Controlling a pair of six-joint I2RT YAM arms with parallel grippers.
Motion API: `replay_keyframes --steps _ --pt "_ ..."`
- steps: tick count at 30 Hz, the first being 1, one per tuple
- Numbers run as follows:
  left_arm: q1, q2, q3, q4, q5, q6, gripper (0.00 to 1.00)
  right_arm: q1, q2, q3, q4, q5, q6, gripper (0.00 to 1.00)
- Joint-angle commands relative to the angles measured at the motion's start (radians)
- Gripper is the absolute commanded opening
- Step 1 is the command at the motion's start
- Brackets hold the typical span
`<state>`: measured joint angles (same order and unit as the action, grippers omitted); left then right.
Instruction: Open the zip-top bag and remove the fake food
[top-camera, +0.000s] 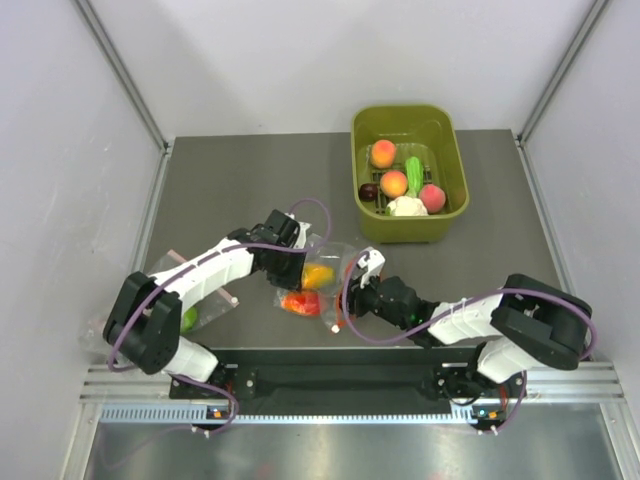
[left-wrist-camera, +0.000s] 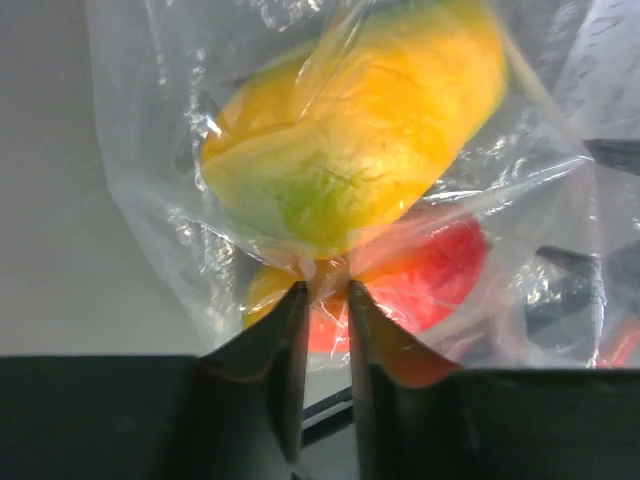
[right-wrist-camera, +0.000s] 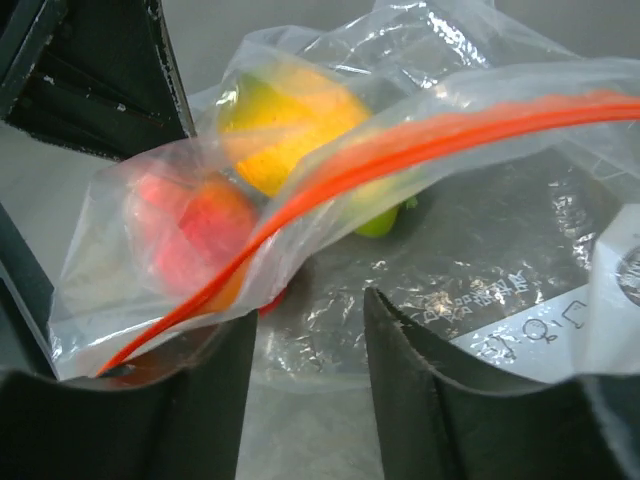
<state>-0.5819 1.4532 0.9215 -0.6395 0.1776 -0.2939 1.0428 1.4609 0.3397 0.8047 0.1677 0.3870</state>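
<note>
The zip-top bag lies crumpled mid-table between both arms, its orange-red strip running across the right wrist view. Inside it are fake food pieces: a yellow-orange piece, a glossy red piece and a bit of green. My left gripper is pinched on a fold of the bag's plastic just under the yellow piece. The jaws of my right gripper stand apart at the bag's mouth, the strip edge draped over the left finger. In the overhead view the left gripper and the right gripper flank the bag.
A green bin at the back right holds peaches, a green oblong piece, a white cauliflower and a dark plum. A second clear bag with a pale pink strip lies under the left arm.
</note>
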Motion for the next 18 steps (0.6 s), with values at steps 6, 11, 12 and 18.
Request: replay_keyframes --steps 6,11,12,18 --pt "0.004 0.081 0.004 0.031 0.071 0.047 0.0 -0.059 0.015 0.021 0.097 -0.107 -0.046 0.73" --pt "0.004 0.09 0.002 0.05 0.126 0.056 0.0 -0.066 0.078 0.055 0.113 -0.208 -0.057 0.79" --pt "0.002 0.087 0.0 0.054 0.134 0.059 0.0 -0.066 0.085 0.05 0.123 -0.194 -0.047 0.79" --pt "0.004 0.075 -0.015 0.064 0.154 0.076 0.0 -0.099 0.122 0.012 0.218 -0.103 -0.031 0.8"
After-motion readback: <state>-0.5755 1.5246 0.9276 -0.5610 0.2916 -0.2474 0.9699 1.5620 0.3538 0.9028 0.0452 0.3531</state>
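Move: Just under the left fingertips, about 2 cm to their right and 1 cm lower, is the bag film between the fruits; the yellow mango lies about 3 cm ahead and 5 cm right, the red pepper 3 cm back and 1 cm right. From the right hand at the bag's mouth, the mango is roughly 6 cm ahead and 6 cm left, the pepper level and 10 cm left, the orange zip rim 1 cm ahead, 1 cm left and slightly above. Shutting the rest of the way, the left fingers slide about 2 cm to the right and 1 cm down into the gap between mango and pepper, pinching the bag film there. Meanwhile the right fingers spread from under half open to about 0.8 under the zip rim; that hand bobs up slightly, sinks about 1 cm and ends some 1 cm farther forward, towards the mango. ##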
